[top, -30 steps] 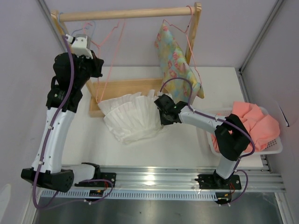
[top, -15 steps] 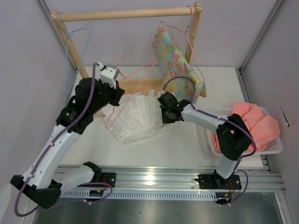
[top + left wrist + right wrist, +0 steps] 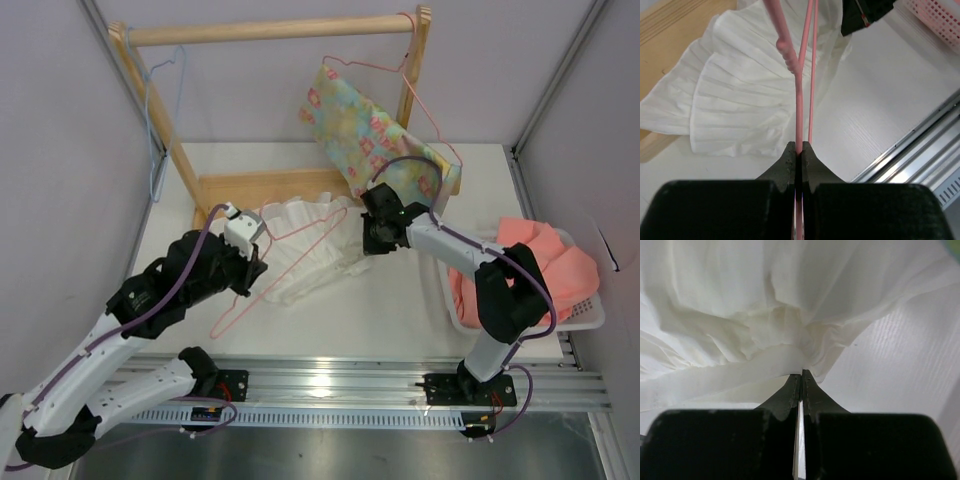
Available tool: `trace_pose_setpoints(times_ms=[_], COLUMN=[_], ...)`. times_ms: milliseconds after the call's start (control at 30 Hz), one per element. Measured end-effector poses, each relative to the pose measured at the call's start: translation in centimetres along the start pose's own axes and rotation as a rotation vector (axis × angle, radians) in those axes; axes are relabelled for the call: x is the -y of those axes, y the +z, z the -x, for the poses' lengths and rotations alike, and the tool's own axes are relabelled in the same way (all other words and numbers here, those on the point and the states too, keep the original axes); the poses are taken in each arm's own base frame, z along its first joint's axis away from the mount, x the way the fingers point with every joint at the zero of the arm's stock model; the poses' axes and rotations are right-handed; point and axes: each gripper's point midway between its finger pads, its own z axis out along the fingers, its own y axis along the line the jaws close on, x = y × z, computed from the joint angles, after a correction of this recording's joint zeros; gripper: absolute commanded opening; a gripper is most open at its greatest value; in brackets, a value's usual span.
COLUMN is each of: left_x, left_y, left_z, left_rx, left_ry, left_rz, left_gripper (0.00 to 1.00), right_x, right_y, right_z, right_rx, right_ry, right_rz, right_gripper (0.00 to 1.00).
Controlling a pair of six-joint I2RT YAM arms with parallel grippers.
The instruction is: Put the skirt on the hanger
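Observation:
The white pleated skirt (image 3: 305, 252) lies on the table in front of the rack base; it also shows in the left wrist view (image 3: 740, 85) and fills the right wrist view (image 3: 765, 315). The thin pink hanger (image 3: 799, 100) slants over the skirt's left part (image 3: 300, 230), its twisted neck pointing toward the rack base. My left gripper (image 3: 258, 262) (image 3: 800, 146) is shut on one wire of the hanger just below the neck. My right gripper (image 3: 368, 242) (image 3: 801, 373) is shut on a bunched edge of the skirt at its right end.
A wooden rack (image 3: 270, 30) with a board base (image 3: 260, 187) stands at the back. A light blue hanger (image 3: 160, 100) hangs at its left, and a floral garment (image 3: 370, 130) hangs on another pink hanger at its right. A white basket (image 3: 590, 318) with salmon cloth (image 3: 545, 260) sits far right.
My left arm swung down from the rack to the table, bringing the pink hanger over the skirt's left side. My right gripper drew the skirt's edge right and back. The floral garment swung.

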Motion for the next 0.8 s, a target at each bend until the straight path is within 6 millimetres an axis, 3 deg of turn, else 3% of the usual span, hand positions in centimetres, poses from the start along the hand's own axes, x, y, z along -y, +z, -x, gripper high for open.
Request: trace_pose_setpoints(times_ms=[300,533,800], left_x=[1.8,2.5,2.9], left_y=[0.0,1.6,3.8], left_z=[-3.7,-6.0,-6.5], left_rx=[-0.121,-0.222,-0.262], left_ry=[0.034,0.062,0.084], left_rz=[-0.059,-0.076,-0.069], left_gripper=[0.0,0.0,0.0], right_x=[0.3,-0.3,-2.3], right_y=[-1.1,-1.2,-1.4], right_z=[3.7,2.8,1.0], right_rx=[0.044,0.027,0.02], right_ry=[0.03,0.002,-0.097], right_rz=[0.006,0.001,-0.01], right_gripper=[0.0,0.0,0.0])
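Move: My left hand holds the pink hanger near its neck; the skirt's waist opening lies about 13 cm ahead, 17 cm right and 17 cm below it. My right fingers already pinch the waistband; the hanger's right corner is some 11 cm above them, 4 cm left and 1 cm ahead. The hanging floral cloth is about 12 cm ahead of my right hand, straight on and 18 cm up; the rack base lies 10 cm ahead, 19 cm left and 3 cm below. I lower the hanger about 7 cm with my left hand, easing back first and then sliding a little right, tipping and rolling some 10 degrees so its right corner dips towards the waistband. Keeping its pinch, my right hand lifts the waistband forward and up, then draws it back and left to meet the corner. ##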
